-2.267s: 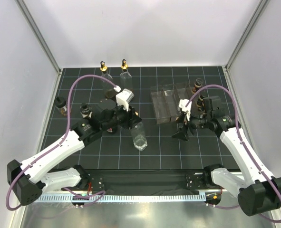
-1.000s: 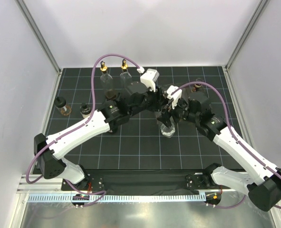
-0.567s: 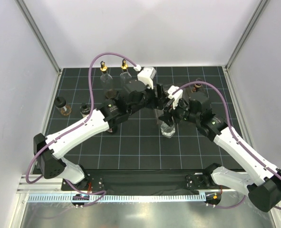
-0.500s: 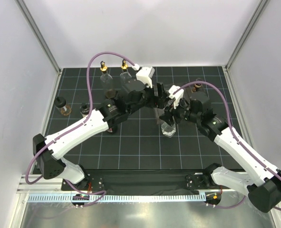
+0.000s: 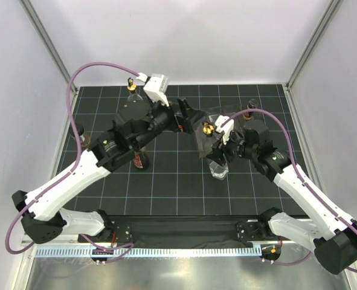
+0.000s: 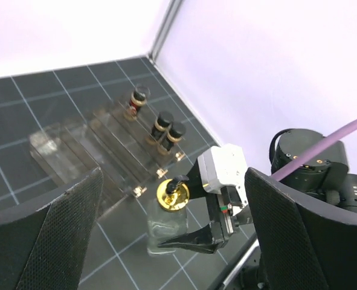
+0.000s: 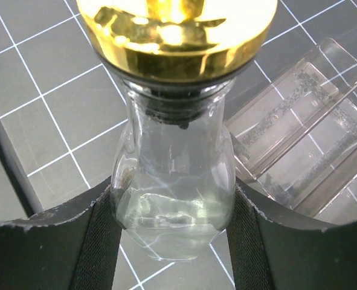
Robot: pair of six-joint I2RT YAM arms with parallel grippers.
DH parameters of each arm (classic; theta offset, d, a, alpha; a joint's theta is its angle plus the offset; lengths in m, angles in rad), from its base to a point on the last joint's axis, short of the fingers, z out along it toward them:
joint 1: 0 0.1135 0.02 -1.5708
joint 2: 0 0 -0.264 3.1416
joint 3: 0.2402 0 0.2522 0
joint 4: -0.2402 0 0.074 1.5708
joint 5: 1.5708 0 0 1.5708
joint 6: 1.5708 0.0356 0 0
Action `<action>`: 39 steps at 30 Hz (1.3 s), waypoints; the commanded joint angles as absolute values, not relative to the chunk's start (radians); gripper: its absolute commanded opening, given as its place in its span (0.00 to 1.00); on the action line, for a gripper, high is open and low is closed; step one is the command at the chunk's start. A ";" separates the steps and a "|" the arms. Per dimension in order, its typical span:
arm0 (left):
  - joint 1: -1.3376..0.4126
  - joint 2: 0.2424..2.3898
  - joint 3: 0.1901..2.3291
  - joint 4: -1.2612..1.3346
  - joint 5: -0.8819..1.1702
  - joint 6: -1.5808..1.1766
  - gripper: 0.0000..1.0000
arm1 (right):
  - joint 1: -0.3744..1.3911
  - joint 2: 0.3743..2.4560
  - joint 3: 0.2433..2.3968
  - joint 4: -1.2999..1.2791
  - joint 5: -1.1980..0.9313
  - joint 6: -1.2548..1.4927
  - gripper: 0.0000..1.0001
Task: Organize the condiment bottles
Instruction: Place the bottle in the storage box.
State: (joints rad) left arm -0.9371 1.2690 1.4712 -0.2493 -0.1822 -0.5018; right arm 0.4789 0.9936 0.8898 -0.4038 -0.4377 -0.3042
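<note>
A tall clear bottle [image 5: 218, 169] with a gold pourer top is in the air above the black mat, and my right gripper [image 5: 215, 157] is shut on its body. In the right wrist view both pads [image 7: 99, 241] press the glass of this bottle [image 7: 172, 187]. My left gripper [image 5: 186, 115] hangs open up and to the left of it, holding nothing. From the left wrist view the bottle [image 6: 166, 223] is below and between the wide-apart fingers [image 6: 45, 241] of my left gripper [image 6: 171, 175]. A white-capped red sauce bottle [image 5: 139, 158] stands beside the left arm. Another gold-topped bottle [image 5: 131, 84] is at the back.
The clear divided rack [image 6: 87, 145] lies just behind the held bottle; small dark bottles [image 6: 162, 124] stand in its right end. A small dark bottle [image 5: 83, 138] stands at the mat's left edge. The rack's corner [image 7: 305, 139] is close on the right of the held bottle.
My left gripper has opened, let go of the clear bottle and pulled back up and to the left. The right gripper has closed on the bottle and holds it up in the air.
</note>
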 commanded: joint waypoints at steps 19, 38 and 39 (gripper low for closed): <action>-0.896 0.930 1.174 -0.278 -0.219 -0.112 1.00 | 0.209 1.075 1.150 -0.318 -0.546 -0.311 0.04; -0.888 0.910 1.000 -0.218 -0.249 -0.021 1.00 | 0.049 1.279 1.318 -0.161 -0.511 -0.230 0.04; -0.887 0.907 0.993 -0.218 -0.249 -0.023 1.00 | 0.046 1.287 1.321 -0.152 -0.508 -0.229 0.04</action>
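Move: The right hand holds the gold-capped glass bottle; the third slot from the left in the storage box lies about 18 cm ahead, 9 cm right and 18 cm below. Two black-capped jars stand roughly 17 cm ahead and 18 cm right; a red-label jar is 26 ahead, 16 right. From the empty left hand, the red-label bottle is about 20 cm left, 1 ahead, 32 below; the slot 17 ahead, 18 right, 38 below. Keeping its grip on the upright bottle, the right hand carries it about 14 cm forward and 10 cm right towards the third slot, climbing some 8 cm while the wrist swings about 20 degrees clockwise. The left hand, still empty and wide open, clears out leftward about 9 cm, then sinks about 11 cm, rolling as it nears the red-label bottle. ##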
